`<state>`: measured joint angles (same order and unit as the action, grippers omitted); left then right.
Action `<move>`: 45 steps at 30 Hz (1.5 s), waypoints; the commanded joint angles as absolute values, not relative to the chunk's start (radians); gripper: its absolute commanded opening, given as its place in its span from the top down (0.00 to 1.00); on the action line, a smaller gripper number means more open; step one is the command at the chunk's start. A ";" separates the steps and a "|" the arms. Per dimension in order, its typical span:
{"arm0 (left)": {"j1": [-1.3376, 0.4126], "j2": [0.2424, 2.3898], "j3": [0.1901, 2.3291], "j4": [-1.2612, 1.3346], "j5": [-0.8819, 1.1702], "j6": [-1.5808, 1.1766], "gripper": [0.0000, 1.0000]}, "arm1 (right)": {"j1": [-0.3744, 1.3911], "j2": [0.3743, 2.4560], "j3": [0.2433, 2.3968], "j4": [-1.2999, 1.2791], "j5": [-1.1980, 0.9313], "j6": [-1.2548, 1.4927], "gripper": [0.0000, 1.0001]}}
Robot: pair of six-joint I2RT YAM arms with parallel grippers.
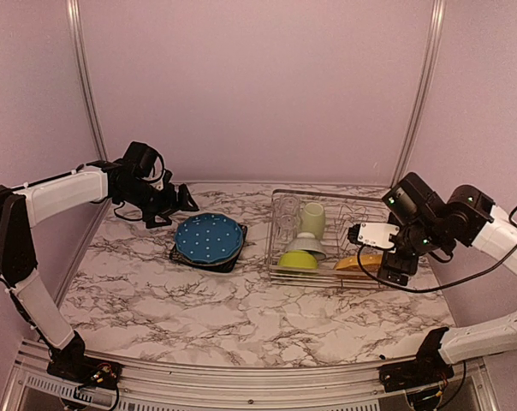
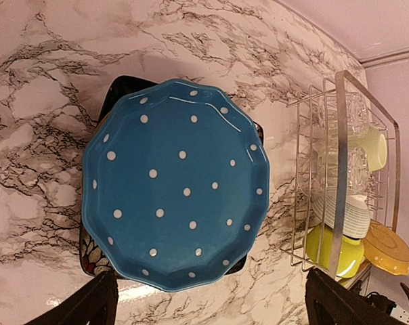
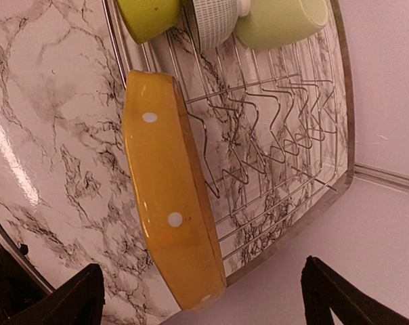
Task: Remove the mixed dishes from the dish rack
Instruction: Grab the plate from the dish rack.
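Note:
The blue plate (image 1: 209,237) (image 2: 174,183) with white dots lies on the dark square plate (image 1: 239,258) (image 2: 118,89) on the table, left of the dish rack (image 1: 361,196) (image 2: 340,122) (image 3: 345,101). In the rack stand two clear glasses (image 1: 286,215) (image 2: 350,118), a pale green mug (image 1: 312,218) (image 3: 280,20), a small white bowl (image 1: 306,244) (image 3: 213,19), a lime green bowl (image 1: 299,259) (image 3: 149,15) and the orange dotted plate (image 1: 362,262) (image 3: 170,203), tilted on edge at the rack's right end. My left gripper (image 1: 188,205) (image 2: 211,308) is open, above the blue plate's far left side. My right gripper (image 1: 394,276) (image 3: 203,308) is open over the orange plate, apart from it.
Upright wire tines (image 3: 272,122) fill the rack's right part beside the orange plate. The rack's right end is close to the pink side wall (image 3: 387,237). Bare marble table (image 1: 241,317) lies in front of the plates and rack.

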<state>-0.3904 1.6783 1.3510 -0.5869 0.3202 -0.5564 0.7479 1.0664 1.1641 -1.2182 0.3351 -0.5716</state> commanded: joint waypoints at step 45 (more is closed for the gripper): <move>-0.392 1.672 1.372 -0.548 0.331 -0.538 0.01 | 0.756 1.186 1.122 -1.046 0.558 -0.735 0.79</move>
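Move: The orange plate stands tilted on edge in the front of the rack, its middle about 6 cm to the left of my right hand, 4 cm ahead and some 8 cm below. The green bowl stands 20 cm to the left of the plate and level with it; the white bowl is 18 cm to its left and 5 cm farther out. From my left hand the orange plate lies roughly 53 cm to the right and 14 cm back. I sink my right hand about 5 cm while reaching some 4 cm forward to the orange plate's right end, rolling it roughly 15 degrees so its left side dips. On the way down my wide-open fingers start closing; then I stay there while they shut around the plate's rim, pinching it from both sides, and I ease up slightly at the very end. ##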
